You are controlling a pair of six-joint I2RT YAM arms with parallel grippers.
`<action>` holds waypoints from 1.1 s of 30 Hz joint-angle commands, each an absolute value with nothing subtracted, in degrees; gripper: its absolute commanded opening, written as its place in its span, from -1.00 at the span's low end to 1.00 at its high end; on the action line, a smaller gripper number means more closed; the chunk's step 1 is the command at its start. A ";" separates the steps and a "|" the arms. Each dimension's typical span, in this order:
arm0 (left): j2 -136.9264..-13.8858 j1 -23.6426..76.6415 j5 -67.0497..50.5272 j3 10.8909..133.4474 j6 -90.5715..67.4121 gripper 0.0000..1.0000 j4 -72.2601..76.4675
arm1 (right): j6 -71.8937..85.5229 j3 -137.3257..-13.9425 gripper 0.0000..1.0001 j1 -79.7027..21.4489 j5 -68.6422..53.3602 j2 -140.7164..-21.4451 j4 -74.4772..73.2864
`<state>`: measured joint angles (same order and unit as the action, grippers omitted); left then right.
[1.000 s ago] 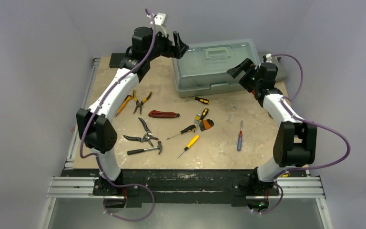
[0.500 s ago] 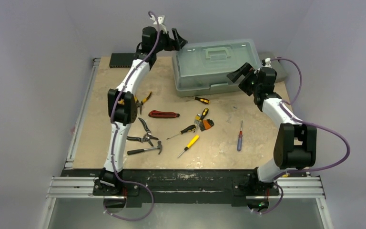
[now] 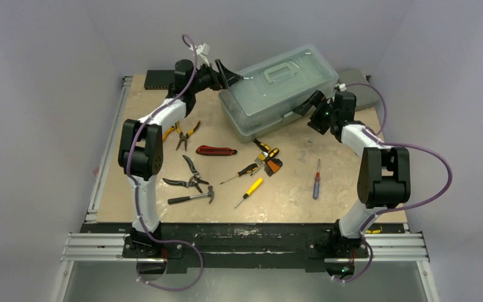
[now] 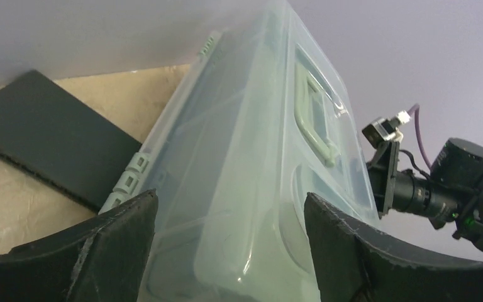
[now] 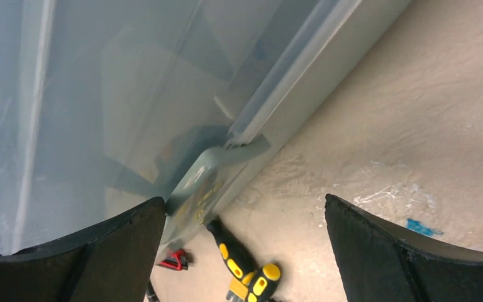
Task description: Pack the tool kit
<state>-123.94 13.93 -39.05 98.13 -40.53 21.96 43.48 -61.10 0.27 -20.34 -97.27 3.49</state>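
The sage-green toolbox (image 3: pixel 277 91) with its translucent lid stands skewed at the back of the table, lid on top. My left gripper (image 3: pixel 226 74) is open at the toolbox's left end, and the lid (image 4: pixel 251 157) fills the space beyond its fingers. My right gripper (image 3: pixel 311 104) is open at the front right corner, its left finger (image 5: pixel 100 251) against the toolbox wall (image 5: pixel 100 94) beside the latch (image 5: pixel 207 176). Loose on the table lie the red knife (image 3: pixel 216 150), pliers (image 3: pixel 185 132), shears (image 3: pixel 188 179), a hammer (image 3: pixel 192 197) and several screwdrivers (image 3: pixel 249 191).
A flat black box (image 3: pixel 160 77) lies at the back left, close behind the toolbox (image 4: pixel 44 145). The small grey case (image 3: pixel 361 94) sits at the back right. A black-and-yellow screwdriver (image 5: pixel 236 251) and bit holder (image 3: pixel 269 160) lie right at the toolbox's front edge.
The toolbox has turned, its left end swinging toward the front and up to the short screwdriver. My left gripper dropped to its left end; my right gripper moved in to its front right corner.
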 commanded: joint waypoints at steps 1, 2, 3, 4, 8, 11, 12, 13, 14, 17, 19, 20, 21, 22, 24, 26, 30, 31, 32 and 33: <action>-115.51 17.81 -43.54 86.03 -40.34 0.62 27.21 | 43.94 -64.61 0.98 -2.04 -22.12 -97.44 5.65; -114.02 18.18 -43.43 84.30 -40.07 0.61 27.31 | 43.96 -64.68 0.98 -2.43 -22.31 -97.49 5.63; -112.58 18.41 -43.23 82.75 -39.92 0.60 27.37 | 43.88 -64.69 0.98 -2.64 -22.44 -97.47 5.63; -111.29 18.67 -43.02 80.83 -39.90 0.60 27.44 | 43.79 -64.62 0.98 -3.04 -22.49 -97.39 5.68; -106.90 20.18 -43.14 76.83 -39.81 0.59 27.08 | 43.68 -63.63 0.98 -3.80 -22.97 -96.74 6.17; -103.36 21.75 -42.62 74.05 -38.30 0.58 24.84 | 43.40 -62.68 0.98 -4.30 -24.06 -96.13 6.48; -102.09 22.09 -42.13 72.83 -37.91 0.57 24.56 | 43.23 -62.32 0.98 -4.66 -24.37 -95.82 6.51; -100.61 22.44 -41.39 71.47 -37.73 0.56 24.61 | 43.05 -62.05 0.98 -4.97 -24.56 -95.38 6.52; -99.07 22.71 -40.64 69.64 -37.65 0.56 24.88 | 42.88 -61.79 0.98 -5.43 -24.67 -95.19 6.62; -94.64 23.19 -38.25 65.04 -37.13 0.56 24.68 | 42.09 -61.71 0.98 -7.15 -25.43 -94.57 6.92; -92.21 23.29 -37.51 62.75 -36.90 0.56 24.25 | 41.27 -62.71 0.98 -8.50 -25.57 -94.89 5.77; -91.07 23.29 -36.97 61.68 -36.52 0.56 23.96 | 41.01 -63.16 0.98 -9.06 -25.54 -95.10 5.35; -90.05 23.29 -36.33 60.94 -36.02 0.56 23.34 | 40.91 -63.50 0.98 -9.52 -25.53 -95.32 5.13; -89.06 23.29 -35.63 60.43 -35.43 0.56 22.47 | 40.94 -63.70 0.98 -9.84 -25.69 -95.42 5.04; -87.51 23.28 -33.61 59.84 -34.05 0.56 19.84 | 41.36 -63.54 0.98 -10.38 -26.35 -95.45 5.67; -85.73 23.29 -32.03 58.76 -33.27 0.54 17.44 | 41.57 -63.30 0.98 -11.27 -26.61 -95.18 6.06; -81.99 23.29 -31.68 55.63 -33.40 0.54 17.62 | 40.85 -63.09 0.98 -12.50 -26.76 -94.79 6.14; -81.15 23.29 -31.37 55.16 -33.29 0.54 17.02 | 40.49 -63.21 0.98 -12.70 -27.34 -95.18 6.11; -80.34 23.29 -30.50 54.71 -32.93 0.54 16.26 | 39.92 -63.71 0.98 -12.79 -27.83 -95.65 5.62; -79.39 23.29 -29.43 54.17 -32.54 0.54 15.55 | 39.09 -64.59 0.98 -12.77 -27.90 -96.03 3.99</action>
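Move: The toolbox's middle lies about 18 cm right of the left hand, 1 cm ahead and 10 cm lower; that hand is already at its back left corner. The red cutter is roughly 20 cm behind and 6 cm left of this hand, 22 cm below. From the right hand the toolbox's middle is about 11 cm ahead, 9 cm left and 2 cm lower; the nearest screwdriver is some 5 cm back, 16 cm left, and the orange brush 13 cm back, 11 cm left, both 12 cm below. The toolbox is swung counter-clockwise by both hands: the left, its fingers astride the hinged corner, drags that end back towards the robot some 15 cm, easing slightly left later and turning a little counter-clockwise. The open right gripper keeps its left finger against the front side and pushes left about 7 cm, drifting back late. ##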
